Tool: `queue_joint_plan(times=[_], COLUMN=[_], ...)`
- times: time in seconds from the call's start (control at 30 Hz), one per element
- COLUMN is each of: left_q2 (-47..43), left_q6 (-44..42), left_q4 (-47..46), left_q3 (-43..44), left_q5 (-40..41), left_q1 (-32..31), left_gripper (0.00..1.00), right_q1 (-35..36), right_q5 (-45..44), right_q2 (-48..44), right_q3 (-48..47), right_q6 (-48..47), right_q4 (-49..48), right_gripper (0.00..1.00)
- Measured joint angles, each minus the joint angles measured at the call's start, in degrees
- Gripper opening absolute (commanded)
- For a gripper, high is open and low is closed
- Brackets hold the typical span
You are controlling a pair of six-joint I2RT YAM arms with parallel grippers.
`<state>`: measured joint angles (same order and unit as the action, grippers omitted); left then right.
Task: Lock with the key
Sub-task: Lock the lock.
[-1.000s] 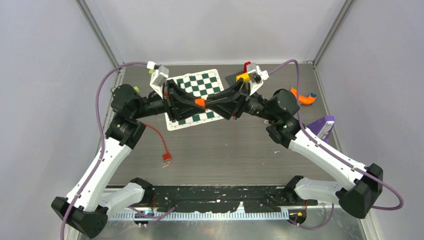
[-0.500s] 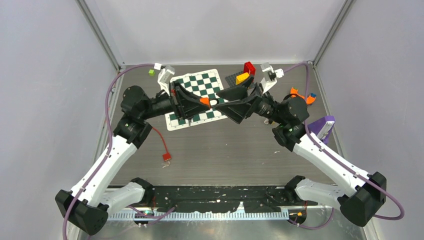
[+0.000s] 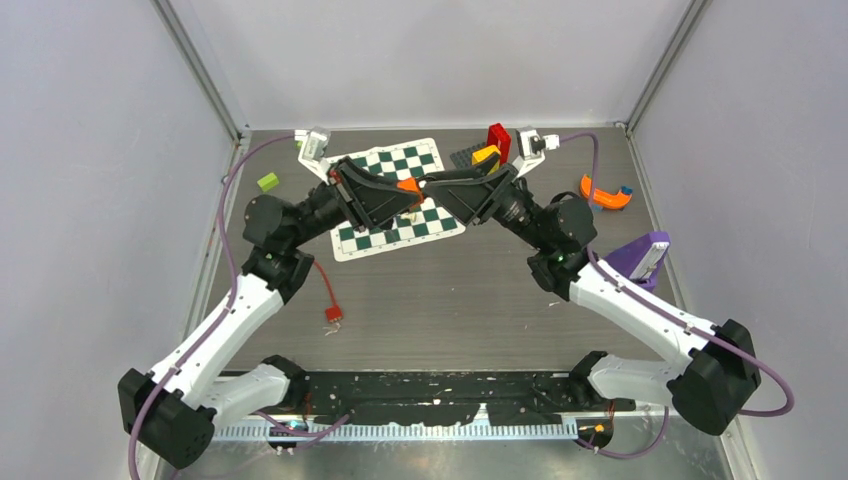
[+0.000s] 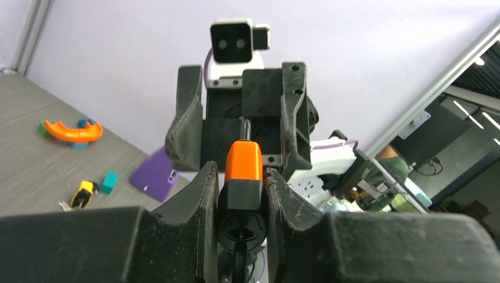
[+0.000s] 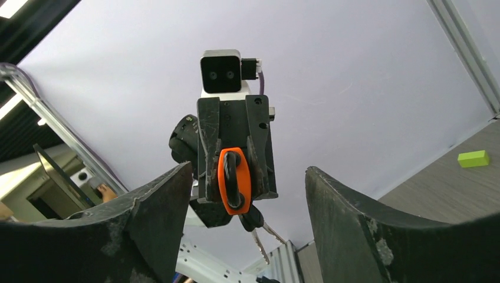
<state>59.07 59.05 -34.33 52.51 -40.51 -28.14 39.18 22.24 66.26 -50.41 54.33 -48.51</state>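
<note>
My left gripper (image 3: pixel 405 192) is shut on an orange padlock (image 3: pixel 409 185), held in the air above the chessboard mat. In the left wrist view the padlock (image 4: pixel 243 162) sits squeezed between both fingers, its black keyhole end towards the camera with a key (image 4: pixel 240 259) in it. The right wrist view shows the padlock (image 5: pixel 234 180) with its dark shackle, and two keys (image 5: pixel 252 219) dangling below it. My right gripper (image 3: pixel 432 190) faces the lock with its jaws wide apart and nothing between them (image 5: pixel 247 170).
Under the grippers lies a green-and-white chessboard mat (image 3: pixel 385 165). Red and yellow blocks (image 3: pixel 492 145) stand at the back. An orange curved piece (image 3: pixel 602 195) and a purple object (image 3: pixel 640 255) lie right, a green block (image 3: pixel 267 181) left, a red cable plug (image 3: pixel 332 316) nearer.
The right gripper, shut at the lock a couple of seconds ago, has opened and drawn back a little. Both arms have shifted towards the back of the table, the lock going with the left.
</note>
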Motion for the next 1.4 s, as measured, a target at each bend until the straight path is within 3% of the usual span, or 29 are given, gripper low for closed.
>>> queue_joint_plan(times=[0.13, 0.3, 0.7, 0.93, 1.03, 1.07, 1.1, 1.2, 1.23, 1.27, 1.4], left_q2=[-0.3, -0.3, 0.3, 1.8, 2.8, 3.1, 3.3, 3.7, 3.8, 4.0, 5.1], left_q6=[0.5, 0.4, 0.0, -0.2, 0.4, 0.7, 0.9, 1.7, 1.0, 0.7, 0.1], left_q4=[-1.0, -1.0, -1.0, -1.0, -1.0, -1.1, -1.4, -1.7, -1.9, -1.9, -1.4], left_q3=[-0.1, -0.1, -0.1, 0.0, 0.7, 0.9, 1.1, 1.5, 1.6, 1.7, 1.9], left_q5=[3.5, 4.9, 5.6, 5.6, 5.9, 5.9, 6.0, 6.0, 6.0, 5.9, 4.8], left_q1=[-0.3, -0.3, -0.3, -0.3, 0.0, 0.0, 0.0, 0.0, 0.0, 0.0, 0.0], left_gripper=[0.0, 0.0, 0.0, 0.0, 0.0, 0.02, 0.12, 0.61, 0.87, 0.98, 1.0], right_q1=[1.7, 2.8, 3.1, 2.9, 2.1, 1.8, 1.6, 1.2, 1.2, 1.2, 1.1], right_q5=[-3.4, -5.4, -5.1, -5.2, -5.7, -5.8, -5.7, -5.7, -5.7, -5.4, -4.9], right_q2=[0.5, 0.5, 1.6, 4.4, 5.7, 5.8, 5.9, 6.1, 6.1, 6.1, 6.1], right_q3=[-0.2, -2.9, -7.5, -8.7, -8.7, -8.7, -8.7, -8.6, -8.5, -8.4, -8.0], right_q6=[1.4, 0.7, 1.0, 1.9, 3.6, 4.0, 4.3, 4.7, 4.8, 5.5, 6.4], right_q4=[-0.1, 2.7, 8.6, 9.6, 8.3, 7.8, 7.4, 6.3, 6.3, 6.4, 6.6], right_gripper=[0.72, 0.52, 0.51, 0.19, 0.12, 0.08, 0.07, 0.05, 0.05, 0.05, 0.05])
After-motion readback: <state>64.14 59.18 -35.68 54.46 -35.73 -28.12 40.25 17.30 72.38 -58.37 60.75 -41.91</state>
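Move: The left gripper still holds the lock by its black keyhole end; the lock's middle lies about 2 cm to the right of that hand point, 1 cm ahead and 1 cm up, and the keys hang some 5 cm below the hand, 1 cm to its left. From the open right gripper the shackle is roughly 2 cm left, level ahead and 1 cm up; the lock's middle is 4 cm left and 1 cm back, at its height, the keys 7 cm left, 2 cm back, 6 cm below. Raise the open right gripper nearly 3 cm while narrowing it, then bring it about 3 cm forward and 2 cm left onto the shackle, sinking again and tipping its fingers some 10 degrees; pinch the shackle. Carry the lock forward about 3 cm with the left gripper, and once the right has closed, open the left fingers wide to let go. ##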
